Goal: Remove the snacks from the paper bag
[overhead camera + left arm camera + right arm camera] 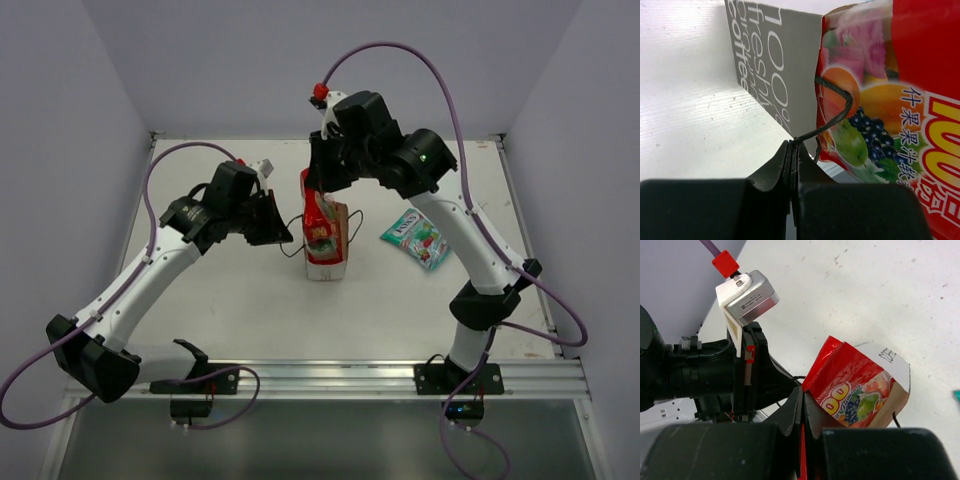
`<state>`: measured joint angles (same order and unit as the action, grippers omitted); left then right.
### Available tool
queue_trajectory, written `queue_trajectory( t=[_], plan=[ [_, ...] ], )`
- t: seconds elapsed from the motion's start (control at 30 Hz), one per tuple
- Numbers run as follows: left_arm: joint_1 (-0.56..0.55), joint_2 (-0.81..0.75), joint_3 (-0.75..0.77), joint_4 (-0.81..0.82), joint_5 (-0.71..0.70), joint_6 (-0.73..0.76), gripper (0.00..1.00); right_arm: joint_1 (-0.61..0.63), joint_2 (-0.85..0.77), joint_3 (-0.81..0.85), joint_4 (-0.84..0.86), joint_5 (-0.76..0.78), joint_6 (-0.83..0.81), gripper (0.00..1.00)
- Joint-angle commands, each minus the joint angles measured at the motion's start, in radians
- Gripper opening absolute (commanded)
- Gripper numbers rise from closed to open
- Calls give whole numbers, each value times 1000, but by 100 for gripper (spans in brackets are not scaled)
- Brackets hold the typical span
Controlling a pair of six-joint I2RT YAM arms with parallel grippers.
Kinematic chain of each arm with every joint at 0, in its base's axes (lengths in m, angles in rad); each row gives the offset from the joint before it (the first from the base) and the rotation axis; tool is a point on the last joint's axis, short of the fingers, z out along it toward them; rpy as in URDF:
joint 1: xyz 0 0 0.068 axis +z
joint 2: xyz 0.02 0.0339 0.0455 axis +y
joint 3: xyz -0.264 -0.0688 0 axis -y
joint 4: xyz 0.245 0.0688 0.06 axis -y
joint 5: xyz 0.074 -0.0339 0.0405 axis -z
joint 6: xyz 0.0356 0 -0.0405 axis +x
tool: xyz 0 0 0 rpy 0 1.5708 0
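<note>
The grey paper bag (328, 270) (775, 65) stands mid-table, white lettering on its side. A bright red snack packet (318, 222) (920, 100) with fruit print sticks up out of its mouth. My right gripper (318, 190) (802, 390) is above the bag, shut on the top edge of the red packet (850, 382). My left gripper (289, 240) (792, 143) is just left of the bag, shut on its thin black loop handle (832, 117). A teal snack packet (415, 238) lies flat on the table to the right. The bag's brown inside (892, 367) shows beside the red packet.
The bag's other black handle (357, 222) loops out on its right side. The left arm's wrist camera housing (747, 295) sits close to my right fingers. Purple walls close the table at the back and sides, and a metal rail (330, 375) runs along the near edge.
</note>
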<state>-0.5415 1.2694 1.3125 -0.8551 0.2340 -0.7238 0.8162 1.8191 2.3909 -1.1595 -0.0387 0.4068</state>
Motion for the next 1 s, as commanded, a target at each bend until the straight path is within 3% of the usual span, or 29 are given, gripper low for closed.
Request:
queue_trajectory(
  t=[0.0, 0.53, 0.73, 0.97],
  plan=[
    [6, -28, 5, 2, -2, 0, 0, 3, -89, 50, 103, 25, -11, 0],
    [18, -15, 11, -24, -19, 15, 0, 3, -199, 90, 205, 40, -43, 0],
    [29, -33, -4, -28, -21, 11, 0, -5, -233, 132, 244, 155, -109, 0],
    [40, -50, 2, -56, -30, 20, 0, -120, -287, 122, 256, 213, -109, 0]
  ],
)
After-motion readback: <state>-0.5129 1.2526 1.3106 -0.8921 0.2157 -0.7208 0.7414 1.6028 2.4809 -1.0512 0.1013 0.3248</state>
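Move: The right fingers already hold the red snack bag, its lower end still over the paper bag's mouth. Laying space for it is by the teal snack bag, flat on the table about 30 cm to this hand's right, 11 cm farther out and 37 cm below. The paper bag's middle is some 4 cm ahead, 4 cm right and 28 cm below. From the left hand, already gripping a paper bag handle, the teal snack bag lies about 34 cm right, 16 cm ahead and 23 cm down. Keeping its pinch on the top of the red snack bag, the right hand lifts it away from the paper bag by about 14 cm, slowly at first, and swings it increasingly to the right, some 9 cm in all and fastest at the end, towards the side where the teal snack bag lies, while the wrist tips the fingers up by some 20 degrees. The left hand stays shut on the paper bag's handle, holding it back almost in place, with only a slight late drift to the left. ##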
